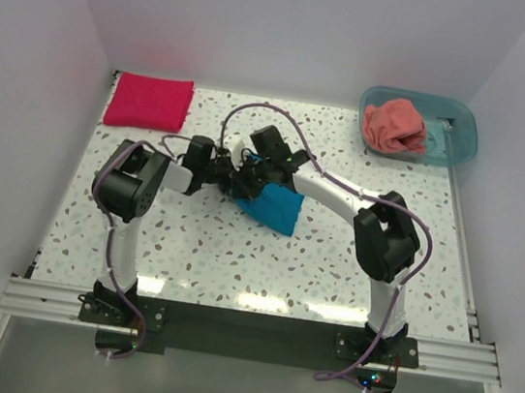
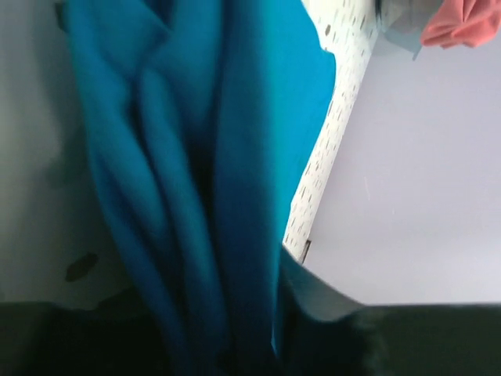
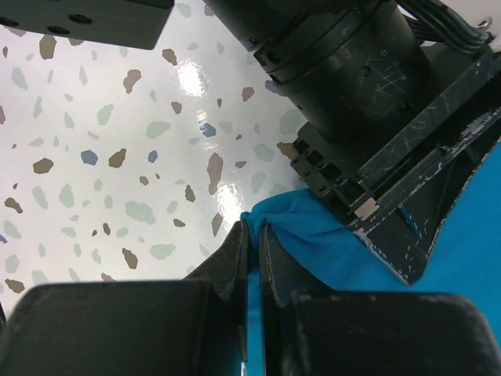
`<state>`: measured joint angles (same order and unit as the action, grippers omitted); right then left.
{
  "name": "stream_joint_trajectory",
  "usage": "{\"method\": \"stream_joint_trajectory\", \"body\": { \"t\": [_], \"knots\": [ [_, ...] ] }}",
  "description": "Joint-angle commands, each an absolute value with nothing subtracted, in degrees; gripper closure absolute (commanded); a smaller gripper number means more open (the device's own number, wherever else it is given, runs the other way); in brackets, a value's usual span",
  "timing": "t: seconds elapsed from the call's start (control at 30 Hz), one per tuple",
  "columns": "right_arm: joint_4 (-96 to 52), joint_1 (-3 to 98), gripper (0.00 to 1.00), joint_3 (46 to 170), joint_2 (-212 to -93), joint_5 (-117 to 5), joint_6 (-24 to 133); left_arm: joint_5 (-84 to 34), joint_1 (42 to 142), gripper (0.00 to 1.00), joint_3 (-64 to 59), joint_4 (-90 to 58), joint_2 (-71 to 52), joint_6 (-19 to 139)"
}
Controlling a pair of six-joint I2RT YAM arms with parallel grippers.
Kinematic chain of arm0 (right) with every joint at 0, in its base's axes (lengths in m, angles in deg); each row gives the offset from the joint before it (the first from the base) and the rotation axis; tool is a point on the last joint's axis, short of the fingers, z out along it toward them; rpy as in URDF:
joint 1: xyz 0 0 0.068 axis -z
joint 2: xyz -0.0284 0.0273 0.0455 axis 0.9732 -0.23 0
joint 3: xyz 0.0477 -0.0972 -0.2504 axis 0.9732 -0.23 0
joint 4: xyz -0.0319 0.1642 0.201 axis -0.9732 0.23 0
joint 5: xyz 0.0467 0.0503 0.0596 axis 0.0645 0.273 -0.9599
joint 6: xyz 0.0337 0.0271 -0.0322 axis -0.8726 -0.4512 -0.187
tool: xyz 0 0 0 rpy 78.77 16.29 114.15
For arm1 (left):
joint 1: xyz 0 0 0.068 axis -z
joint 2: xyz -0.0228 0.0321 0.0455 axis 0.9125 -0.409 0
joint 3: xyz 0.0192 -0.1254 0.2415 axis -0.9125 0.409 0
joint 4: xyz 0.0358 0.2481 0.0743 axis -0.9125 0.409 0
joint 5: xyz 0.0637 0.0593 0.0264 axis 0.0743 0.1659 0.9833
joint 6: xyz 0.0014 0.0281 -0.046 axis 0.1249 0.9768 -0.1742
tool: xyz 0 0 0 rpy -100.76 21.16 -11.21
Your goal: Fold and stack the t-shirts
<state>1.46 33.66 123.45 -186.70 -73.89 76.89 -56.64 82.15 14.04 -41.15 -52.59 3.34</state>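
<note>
The teal-blue t-shirt [image 1: 276, 206] hangs bunched between both grippers near the table's middle. My left gripper [image 1: 231, 178] is closing on its left end; in the left wrist view the cloth [image 2: 196, 157] fills the middle of the frame, between the fingers. My right gripper [image 3: 254, 232] is shut on an edge of the same shirt [image 3: 313, 243], close against the left gripper's body [image 3: 352, 86]. The crimson-magenta t-shirt [image 1: 149, 101] lies folded at the back left. The salmon-coral t-shirt [image 1: 396, 125] lies crumpled in the tub, also seen in the left wrist view [image 2: 462, 22].
A translucent teal plastic tub [image 1: 455, 136] stands at the back right corner. White walls close the table on the left, back and right. The speckled tabletop [image 1: 234, 261] lies in front of the grippers.
</note>
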Motion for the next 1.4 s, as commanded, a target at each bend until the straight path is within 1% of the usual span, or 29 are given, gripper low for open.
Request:
{"method": "stream_joint_trajectory", "body": {
  "t": [0.0, 0.03, 0.07, 0.1, 0.13, 0.17, 0.2, 0.23, 0.27, 0.3, 0.33, 0.37, 0.4, 0.43, 0.5, 0.53, 0.63, 0.7, 0.83, 0.9, 0.97, 1.0, 1.1, 1.23, 1.37],
  "knots": [
    [-2.90, 32.67, 1.00, 125.12, -186.95, -76.68, 75.09, -54.21, 82.47, 0.68, 11.04, -41.01, -53.60, 3.92],
    [-2.56, 32.67, 1.00, 125.99, -187.12, -76.76, 74.22, -54.30, 82.29, 0.83, 9.03, -38.13, -53.60, 5.15],
    [-2.21, 32.85, 0.94, 126.35, -187.21, -76.59, 73.52, -54.12, 82.20, 0.92, 7.27, -35.06, -53.51, 10.03],
    [-1.94, 33.11, 0.83, 126.79, -187.04, -76.68, 72.29, -53.95, 82.12, 1.00, 5.34, -27.80, -53.60, 13.30],
    [-1.94, 34.24, 0.77, 127.06, -186.95, -76.94, 69.49, -53.42, 81.77, 1.00, 0.88, -23.64, -53.69, 16.64],
    [-1.76, 35.04, 0.71, 127.58, -186.34, -77.20, 68.34, -51.68, 81.59, 1.00, -1.43, -19.42, -54.04, 23.37],
    [-1.07, 35.65, 0.57, 127.93, -185.98, -77.20, 66.93, -51.05, 81.33, 1.00, -3.62, -11.55, -54.30, 26.40],
    [-0.62, 37.14, 0.51, 128.11, -185.37, -77.12, 66.57, -50.00, 80.63, 1.00, -7.30, -8.60, -54.65, 29.13],
    [-0.27, 37.94, 0.38, 128.03, -183.97, -77.12, 66.48, -49.21, 80.27, 1.00, -9.25, -5.87, -55.26, 34.46],
    [-0.18, 38.73, 0.29, 127.68, -182.91, -76.68, 66.39, -48.42, 79.83, 1.00, -11.45, -0.19, -55.62, 37.04],
    [-0.18, 40.48, 0.22, 126.89, -181.95, -76.50, 66.30, -47.97, 78.70, 1.00, -15.38, 1.87, -55.97, 39.33],
    [-0.09, 41.28, 0.18, 126.53, -181.07, -76.41, 66.48, -46.58, 78.34, 1.00, -17.34, 3.54, -56.23, 43.61],
    [0.86, 42.07, 0.13, 126.36, -179.32, -75.89, 67.17, -45.69, 77.99, 1.00, -19.88, 8.34, -57.02, 46.01],
    [1.48, 43.47, 0.10, 126.01, -178.60, -75.54, 67.70, -45.25, 77.20, 1.00, -24.34, 9.96, -57.38, 48.12],
    [3.59, 44.79, 0.07, 125.39, -176.76, -74.48, 69.37, -44.45, 76.49, 1.00, -29.11, 15.47, -59.57, 54.53],
    [4.12, 46.02, 0.06, 124.61, -176.14, -73.61, 69.81, -44.28, 75.62, 1.00, -34.79, 17.51, -60.80, 56.64],
    [5.27, 48.05, 0.03, 122.67, -174.03, -71.77, 71.66, -43.06, 73.86, 1.00, -43.16, 21.83, -64.40, 65.42],
    [6.06, 49.19, 0.03, 121.88, -173.24, -71.14, 73.23, -41.82, 72.54, 1.00, -49.13, 24.72, -66.51, 67.99],
    [6.76, 50.34, 0.01, 120.73, -171.57, -70.09, 74.12, -41.12, 70.35, 1.00, -55.83, 26.94, -68.28, 76.50],
    [7.38, 50.43, 0.01, 120.73, -171.30, -69.38, 74.74, -40.15, 69.90, 1.00, -56.99, 26.76, -67.40, 79.33],
    [7.38, 50.51, 0.01, 120.29, -170.78, -69.21, 74.83, -40.32, 69.72, 0.98, -56.73, 26.41, -65.92, 83.37],
    [7.38, 50.60, 0.01, 120.20, -170.69, -68.94, 74.74, -40.15, 69.55, 0.96, -56.21, 25.71, -65.38, 84.25],
    [7.55, 50.60, 0.01, 119.94, -170.69, -68.85, 74.83, -39.09, 68.94, 0.95, -55.59, 24.31, -63.71, 85.84],
    [7.47, 50.60, 0.02, 120.03, -170.77, -68.68, 74.74, -40.58, 66.91, 1.00, -55.59, 22.11, -61.87, 84.27],
    [7.38, 50.60, 0.01, 120.29, -170.95, -68.59, 74.74, -41.11, 65.86, 1.00, -56.90, 20.96, -61.07, 83.39]
  ]
}}
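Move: The left hand's half-closed fingers are around a bunch of the blue t-shirt, whose middle lies about 6 cm to the right, 2 cm back and 2 cm lower. The folded red t-shirt, where the blue one is taken, is some 23 cm ahead and 33 cm to the left of this hand, a couple of centimetres below. The right hand still pinches a raised corner of the blue t-shirt, the shirt's middle being about 8 cm to its right, 4 cm ahead and 8 cm down. Almost in place, the left hand first shuts its fingers on the bunched blue t-shirt, then sweeps it about 19 cm forward, 18 cm left and 9 cm up towards the red one, rolling some 70 degrees as its fingers tip downward. The right hand opens wide, lets go of its corner and draws off right, forward and up, settling slightly lower at the end. ##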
